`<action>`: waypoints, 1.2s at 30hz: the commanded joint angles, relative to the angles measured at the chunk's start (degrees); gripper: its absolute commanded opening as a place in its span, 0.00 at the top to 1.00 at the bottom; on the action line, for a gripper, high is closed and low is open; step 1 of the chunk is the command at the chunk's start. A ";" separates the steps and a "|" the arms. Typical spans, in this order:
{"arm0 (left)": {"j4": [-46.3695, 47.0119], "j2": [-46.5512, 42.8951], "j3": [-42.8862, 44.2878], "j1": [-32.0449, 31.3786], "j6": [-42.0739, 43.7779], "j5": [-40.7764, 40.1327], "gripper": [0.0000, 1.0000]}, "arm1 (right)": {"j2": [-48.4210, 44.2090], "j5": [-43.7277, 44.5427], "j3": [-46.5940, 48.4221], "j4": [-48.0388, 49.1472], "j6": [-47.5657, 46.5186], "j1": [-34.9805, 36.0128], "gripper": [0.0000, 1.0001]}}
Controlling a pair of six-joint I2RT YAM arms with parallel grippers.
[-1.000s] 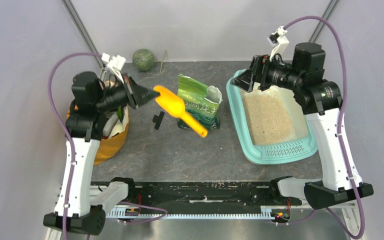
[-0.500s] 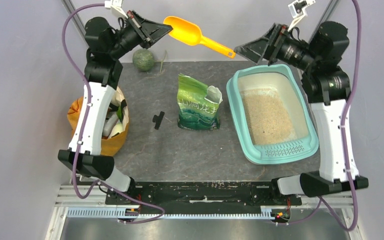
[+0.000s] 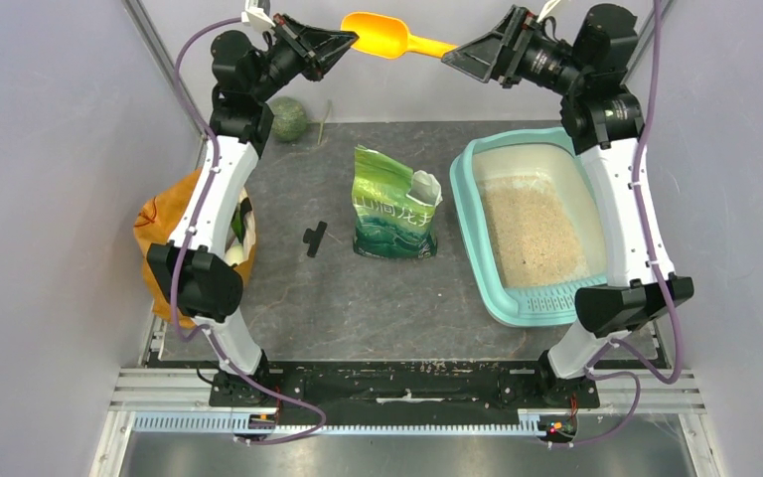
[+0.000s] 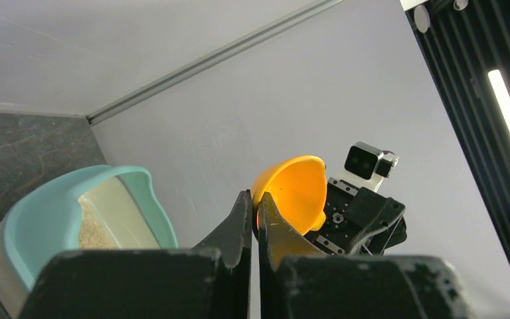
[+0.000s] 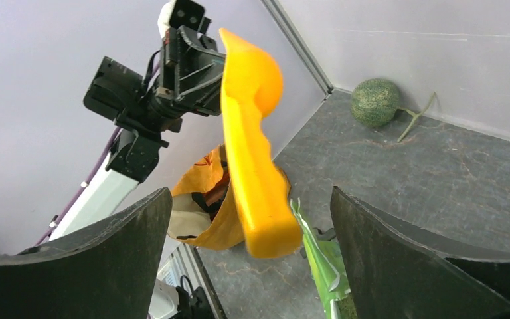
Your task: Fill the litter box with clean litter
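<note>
The light-teal litter box (image 3: pixel 469 224) lies at the right of the table with pale beige litter (image 3: pixel 532 234) covering its floor; it also shows in the left wrist view (image 4: pixel 46 212). The green pouch (image 3: pixel 392 214) stands open mid-table. My left gripper (image 3: pixel 353 42) is raised high at the back, shut on the rim of the orange scoop's (image 3: pixel 387 35) bowl (image 4: pixel 295 193). My right gripper (image 3: pixel 447 52) is open, level with it. In the right wrist view, the scoop's handle end (image 5: pixel 265 226) sits between its spread fingers, touching neither.
An orange sack (image 3: pixel 164 224) with items in it sits at the left edge. A green ball (image 3: pixel 285 117) lies at the back wall. A small black piece (image 3: pixel 314 238) lies left of the pouch. Walls close the back and sides.
Both arms have risen. My left gripper lifted the scoop from above the pouch to high at the back. My right gripper left the litter box and came to the scoop's handle end.
</note>
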 commanded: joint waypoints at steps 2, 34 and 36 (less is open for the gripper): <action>7.95 0.32 -0.61 -0.63 -6.03 -1.56 0.98 | 2.05 -0.94 3.79 4.70 0.50 2.71 0.08; 12.30 -1.43 -7.91 -1.65 -6.55 -2.34 0.98 | 2.52 1.18 0.93 4.66 5.30 3.62 0.48; 12.30 -1.55 -8.14 -1.73 -6.37 -1.52 0.98 | 2.37 1.10 0.79 4.56 5.29 3.68 0.48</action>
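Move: My left hand pinches the scoop by the bowl rim, its handle's middle about 12 cm to that hand's right and 2 cm back, roughly level. My open right hand hovers at the handle's end; the scoop handle's middle is about 5 cm to its left and 1 cm ahead. From my right hand the litter bag stands some 40 cm below, 10 cm left and 3 cm back; the litter box about 20 cm right, level with it, 45 cm below. I slide my right hand left and forward along the scoop handle, each by roughly 3 cm, sinking about 2.5 cm late on, while its wide-open fingers close to about half around the handle, not yet gripping. My left hand keeps its pinch on the bowl, sinks about 4 cm, tipping slightly down, then holds the scoop still for the right. ##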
